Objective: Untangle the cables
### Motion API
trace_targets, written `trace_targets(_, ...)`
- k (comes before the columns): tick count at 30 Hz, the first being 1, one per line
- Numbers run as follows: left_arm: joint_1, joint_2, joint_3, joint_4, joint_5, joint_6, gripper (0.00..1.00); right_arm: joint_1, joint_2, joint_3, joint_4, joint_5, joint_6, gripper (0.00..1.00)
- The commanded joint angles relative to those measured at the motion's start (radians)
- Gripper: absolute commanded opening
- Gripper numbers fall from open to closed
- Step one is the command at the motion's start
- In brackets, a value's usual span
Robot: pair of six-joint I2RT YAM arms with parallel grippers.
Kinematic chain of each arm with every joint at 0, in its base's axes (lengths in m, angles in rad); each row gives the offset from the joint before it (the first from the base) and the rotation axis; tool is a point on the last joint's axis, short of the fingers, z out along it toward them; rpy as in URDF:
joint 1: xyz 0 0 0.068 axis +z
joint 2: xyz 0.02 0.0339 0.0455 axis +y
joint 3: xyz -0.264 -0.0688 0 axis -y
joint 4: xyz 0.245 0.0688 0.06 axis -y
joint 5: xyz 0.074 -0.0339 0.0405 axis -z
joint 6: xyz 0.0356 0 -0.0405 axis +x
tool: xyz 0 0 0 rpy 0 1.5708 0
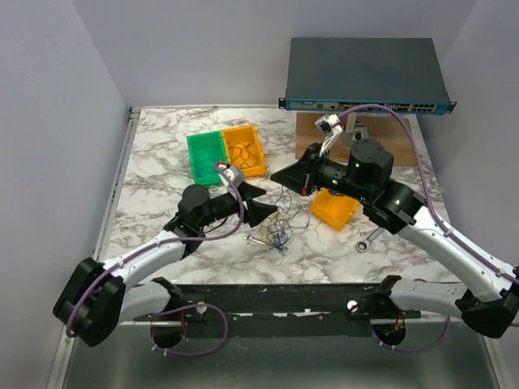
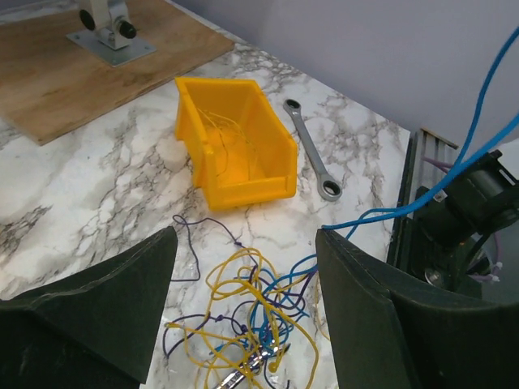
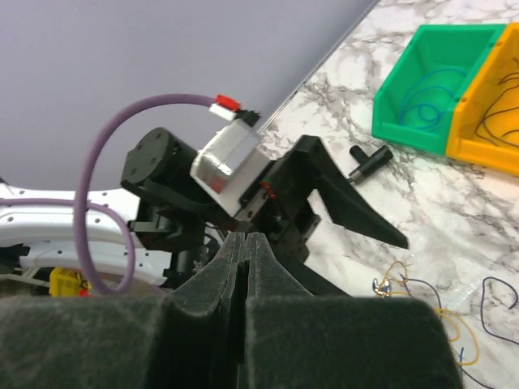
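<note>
The cables (image 1: 276,231) lie as a tangle of thin blue, yellow and dark purple wires (image 2: 251,312) on the marble table, with a small metal plug among them. My left gripper (image 2: 247,235) hangs open well above the tangle, one finger on each side and nothing held. Two taut blue strands (image 2: 478,113) run from its right fingertip (image 2: 324,235) up and out of the left wrist view. My right gripper (image 1: 276,176) hovers above and beyond the tangle, its fingers (image 3: 246,237) pressed shut on the blue strands. A corner of the tangle (image 3: 422,300) shows in the right wrist view.
A yellow bin (image 2: 235,142) lies just right of the tangle, with a wrench (image 2: 312,154) beyond it. A green bin (image 1: 207,156) and an orange bin (image 1: 243,150) hold coiled wires at the back. A wooden board (image 2: 73,73) and a network switch (image 1: 365,74) are behind.
</note>
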Motion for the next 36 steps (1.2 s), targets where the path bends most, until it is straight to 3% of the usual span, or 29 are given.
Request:
trace_targets(1,-0.013,0.119,0.071,0.047,0.127,-0.032,0.72,0.001,0.022,0.052,0.027,-0.075,0.055,0.01)
trace_targets(7,-0.034,0.213,0.113,0.08,0.161,-0.06,0.7,0.001,0.049,0.077,0.042,-0.03,0.045,0.01)
trace_targets(13,-0.079,0.326,0.27,-0.224,0.047,0.019,0.67,0.001,0.073,0.17,0.048,0.046,0.025,0.01)
trace_targets(22,-0.093,0.519,0.481,-0.576,-0.14,0.049,0.55,0.001,0.082,0.472,0.02,0.412,-0.072,0.01)
trace_targets(29,-0.078,0.649,0.619,-0.795,-0.242,0.034,0.49,0.002,0.114,0.689,0.061,0.542,-0.149,0.01)
trace_targets(36,-0.033,0.388,0.377,-0.526,-0.277,-0.013,0.5,0.001,0.071,0.577,0.071,0.579,-0.178,0.01)
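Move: The tangle lies roughly 19 cm below the left hand, about 3 cm ahead and 4 cm to its right; the open-end wrench, partly under it, is some 1 cm back of that hand and level sideways. The right-hand orange bin is about 11 cm ahead and 20 cm right of the left hand. From the right hand, already gripping a blue cable that runs up from the tangle, the tangle is 5 cm ahead, about 1 cm left and 34 cm down. The blue cable is drawn up out of the tangle by the right hand's kept grip, slowly at first, then fast, some 29 cm up and finally 12 cm right, fingers tilting upward and turning clockwise. The empty left hand goes right, then forward and down about 14 cm towards the tangle, easing back left at the end, tips dipping and fingers partly closing. ##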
